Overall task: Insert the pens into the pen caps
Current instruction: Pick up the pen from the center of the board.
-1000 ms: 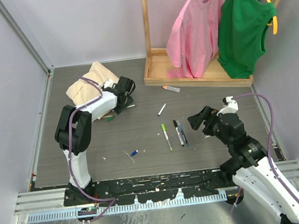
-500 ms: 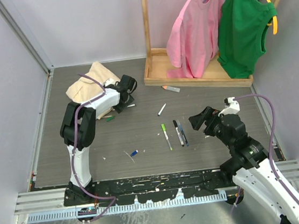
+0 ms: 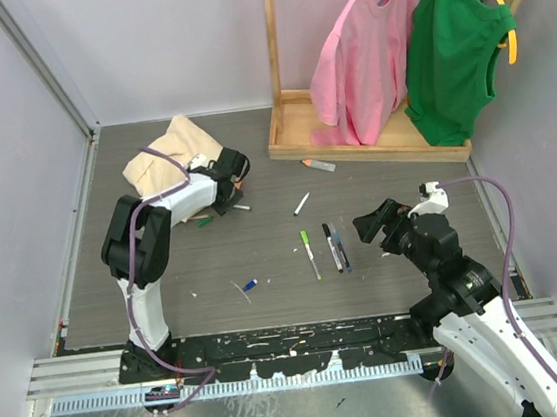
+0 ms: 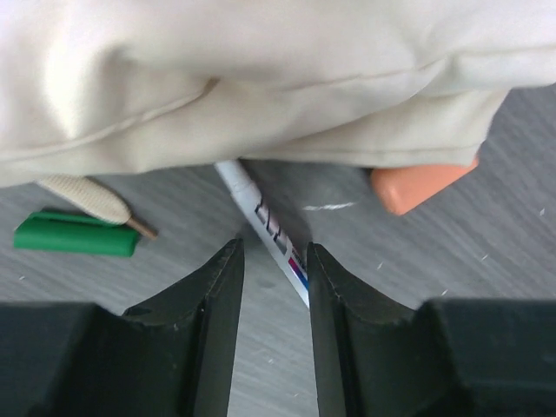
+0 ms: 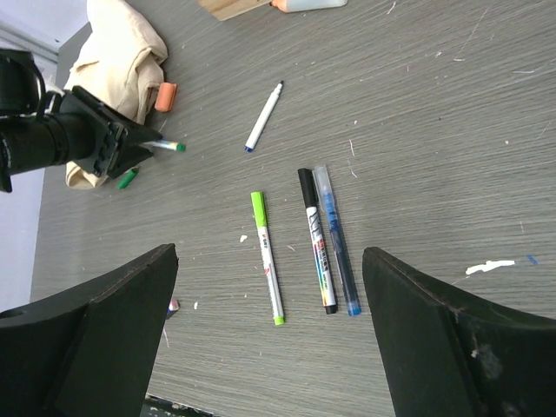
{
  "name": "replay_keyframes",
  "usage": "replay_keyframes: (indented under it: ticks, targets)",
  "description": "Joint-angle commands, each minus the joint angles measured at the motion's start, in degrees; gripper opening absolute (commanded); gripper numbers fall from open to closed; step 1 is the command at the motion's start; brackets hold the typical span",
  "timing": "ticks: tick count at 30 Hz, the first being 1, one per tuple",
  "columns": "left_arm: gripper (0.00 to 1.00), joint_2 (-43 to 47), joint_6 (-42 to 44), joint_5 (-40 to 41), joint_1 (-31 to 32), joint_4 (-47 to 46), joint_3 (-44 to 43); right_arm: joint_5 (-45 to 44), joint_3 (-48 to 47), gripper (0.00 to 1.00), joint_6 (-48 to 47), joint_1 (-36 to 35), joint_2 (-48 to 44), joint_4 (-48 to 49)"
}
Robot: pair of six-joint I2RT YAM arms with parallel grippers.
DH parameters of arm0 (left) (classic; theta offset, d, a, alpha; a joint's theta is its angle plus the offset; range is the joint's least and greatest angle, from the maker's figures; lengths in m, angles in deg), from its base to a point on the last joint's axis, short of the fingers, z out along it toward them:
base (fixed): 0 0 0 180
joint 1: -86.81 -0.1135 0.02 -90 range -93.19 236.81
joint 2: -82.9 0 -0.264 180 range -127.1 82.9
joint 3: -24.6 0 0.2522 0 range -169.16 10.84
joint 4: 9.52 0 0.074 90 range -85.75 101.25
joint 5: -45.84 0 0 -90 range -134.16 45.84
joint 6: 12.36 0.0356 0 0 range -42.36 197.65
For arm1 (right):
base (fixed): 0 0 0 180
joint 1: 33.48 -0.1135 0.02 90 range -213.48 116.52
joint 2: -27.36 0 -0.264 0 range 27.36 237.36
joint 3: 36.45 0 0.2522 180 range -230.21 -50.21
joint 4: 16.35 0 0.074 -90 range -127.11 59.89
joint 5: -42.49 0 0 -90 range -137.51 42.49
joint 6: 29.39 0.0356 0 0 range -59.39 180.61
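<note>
My left gripper (image 3: 236, 194) (image 4: 275, 252) sits low at the edge of a tan cloth (image 4: 261, 69). Its jaws are narrowed, with a gap showing, around a white pen (image 4: 276, 236) that runs out from under the cloth close to the right finger. Beside it lie a green cap (image 4: 76, 234) and an orange cap (image 4: 417, 182). My right gripper (image 3: 371, 226) (image 5: 269, 261) hovers wide open and empty above a green-ended pen (image 5: 268, 259), a black pen (image 5: 316, 252) and a blue pen (image 5: 337, 252). Another white pen (image 5: 263, 116) lies farther back. A blue cap (image 3: 250, 285) lies near the front.
A wooden garment rack (image 3: 352, 145) with a pink top (image 3: 361, 53) and a green top (image 3: 451, 48) stands at the back right, an orange-ended marker (image 3: 318, 165) in front of it. A tan cord end (image 4: 87, 195) lies by the green cap. Walls close in on both sides.
The left gripper's jaws have narrowed around the white pen by the cloth, and the pen's free end has shifted slightly toward the front. The right arm has barely moved.
</note>
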Motion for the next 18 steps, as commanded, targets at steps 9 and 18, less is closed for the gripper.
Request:
replay_keyframes:
  ticks: [9, 18]
  targets:
    - [0.24, 8.3, 1.8, -6.2, 2.8, -4.1, 15.5, 0.5, 0.3, 0.92, 0.4, 0.1, 1.7, 3.5]
    - [0.08, 15.0, 12.7, -5.4, 4.6, -5.1, 19.8, 0.6, 0.3, 0.92, 0.4, 0.1, 2.0, 3.7]
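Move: The white pen with the green end lies at table height between the left fingers, its middle roughly 2 cm ahead and 2 cm to the left of them, its tip under the cloth. From that hand, the orange eraser is some 5 cm ahead and 4 cm right, and the green cap 3 cm back and 6 cm left. From the right hand, the pen is about 9 cm ahead, 33 cm left and 16 cm below. The left hand drags back about 6 cm, away from the cloth, turning 10 degrees clockwise and pinching the pen. ##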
